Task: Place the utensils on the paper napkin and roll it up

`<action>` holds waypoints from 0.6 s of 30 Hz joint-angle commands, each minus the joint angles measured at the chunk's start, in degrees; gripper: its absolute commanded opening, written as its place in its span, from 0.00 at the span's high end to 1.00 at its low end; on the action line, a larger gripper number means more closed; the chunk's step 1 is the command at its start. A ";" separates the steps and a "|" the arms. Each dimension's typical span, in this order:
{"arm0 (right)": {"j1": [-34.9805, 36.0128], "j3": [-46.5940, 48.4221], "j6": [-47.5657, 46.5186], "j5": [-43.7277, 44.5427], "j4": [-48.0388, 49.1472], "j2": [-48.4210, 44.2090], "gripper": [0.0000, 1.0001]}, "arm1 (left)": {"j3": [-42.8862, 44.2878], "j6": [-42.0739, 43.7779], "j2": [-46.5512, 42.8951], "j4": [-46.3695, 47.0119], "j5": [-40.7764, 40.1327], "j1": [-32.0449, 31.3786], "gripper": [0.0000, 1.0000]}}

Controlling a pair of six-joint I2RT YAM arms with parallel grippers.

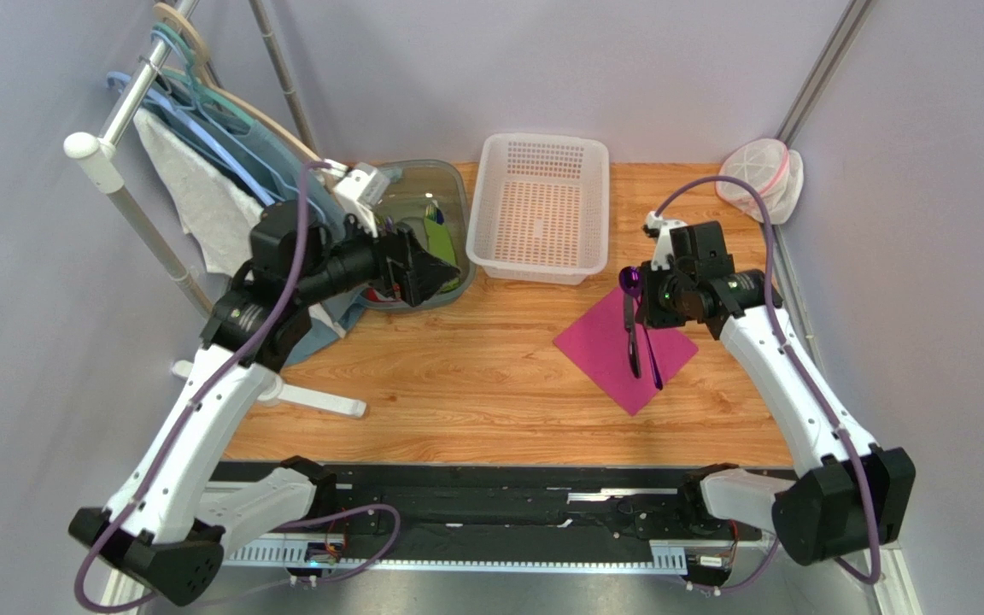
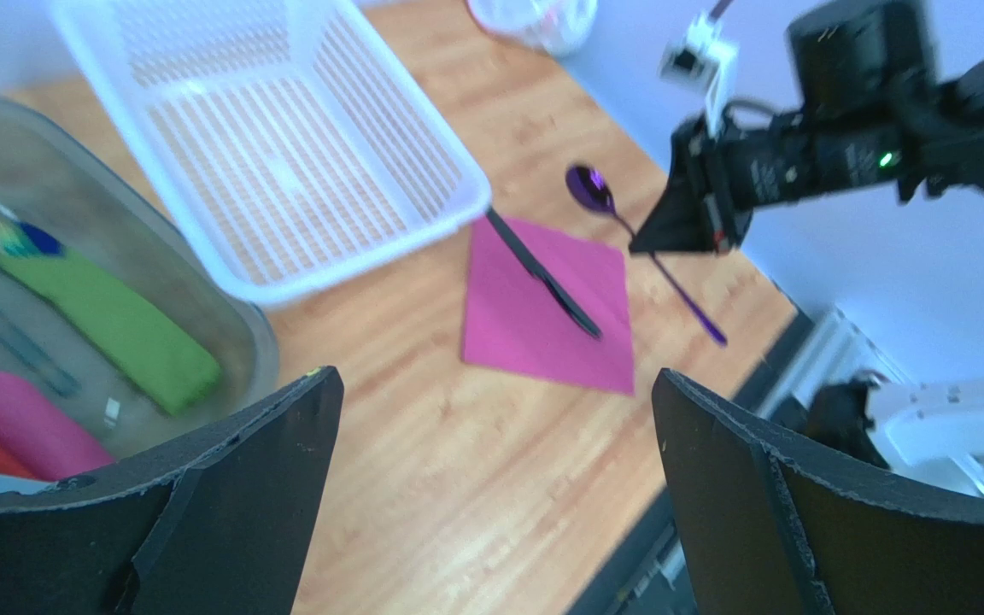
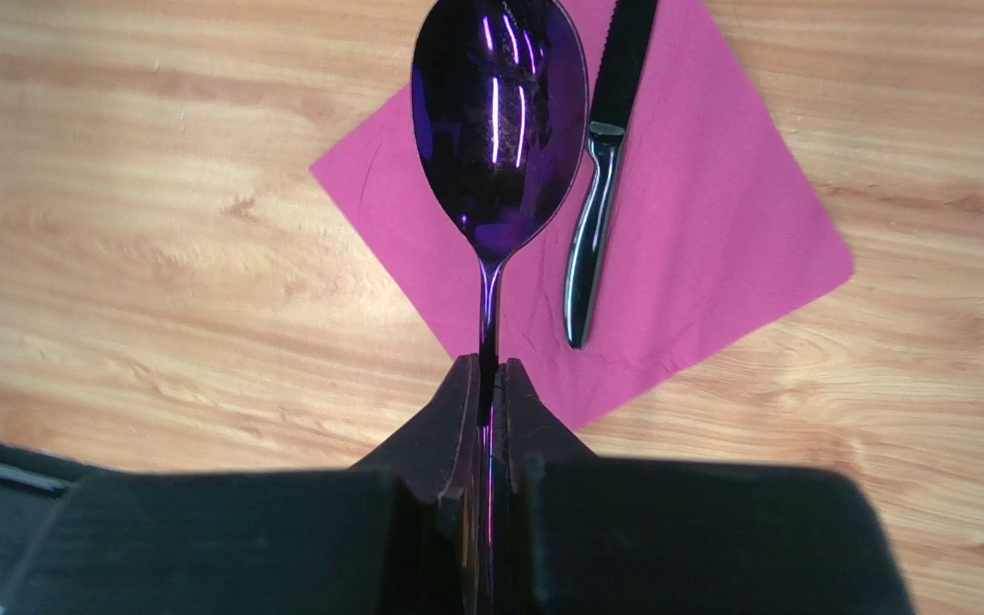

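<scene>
The magenta paper napkin (image 1: 600,346) (image 2: 523,327) (image 3: 715,218) lies flat on the wood table, right of centre. On it rests the black knife (image 1: 632,352) (image 2: 542,273) (image 3: 597,192), its tip past the far edge. My right gripper (image 1: 647,299) (image 3: 488,374) is shut on the handle of the dark purple spoon (image 1: 633,277) (image 2: 591,190) (image 3: 500,115), whose bowl hangs over the napkin's far corner beside the knife. My left gripper (image 1: 443,273) (image 2: 495,381) is open and empty, hovering at the grey bin's edge, well left of the napkin.
A white basket (image 1: 542,205) stands at the back centre, just behind the napkin. The grey bin (image 1: 423,192) to its left holds green and pink items. A rack with hangers and white cloth (image 1: 202,180) fills the far left. A white mesh bag (image 1: 760,173) sits back right.
</scene>
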 commanded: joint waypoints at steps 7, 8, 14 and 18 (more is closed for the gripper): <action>-0.27 2.59 9.54 3.84 12.31 17.67 1.00 | -1.63 2.54 -0.23 0.91 -7.70 0.10 0.01; -0.18 2.85 8.76 4.20 12.58 19.09 1.00 | -1.63 3.07 -0.24 0.04 -7.61 0.10 0.01; -0.27 4.17 7.87 7.28 16.35 26.13 1.00 | -1.45 7.03 -0.76 -3.31 -7.26 0.28 0.01; -0.27 4.26 7.70 7.89 18.64 28.59 1.00 | -1.45 7.82 -0.59 -4.45 -7.17 0.28 0.01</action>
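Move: Nearly under the right hand, which holds the spoon, lies the napkin: its middle is about 3 cm ahead, 1 cm to the right and some 14 cm below. The knife lies on it, roughly 6 cm ahead and 2 cm to the right at that same depth; the white basket's middle is some 26 cm ahead, 14 cm to the left and 12 cm down. From the left hand the napkin lies about 6 cm ahead, 29 cm to the right and 34 cm down. Sinking about 12 cm while reaching some 6 cm forward, the right hand brings the spoon down over the napkin just left of the knife. It tips its fingers further down and swings about 10 degrees clockwise, lining the spoon up with the knife, then slows, fingers still shut on it. The empty, open left hand rises slightly, then sinks about 4 cm while easing forward and left. ##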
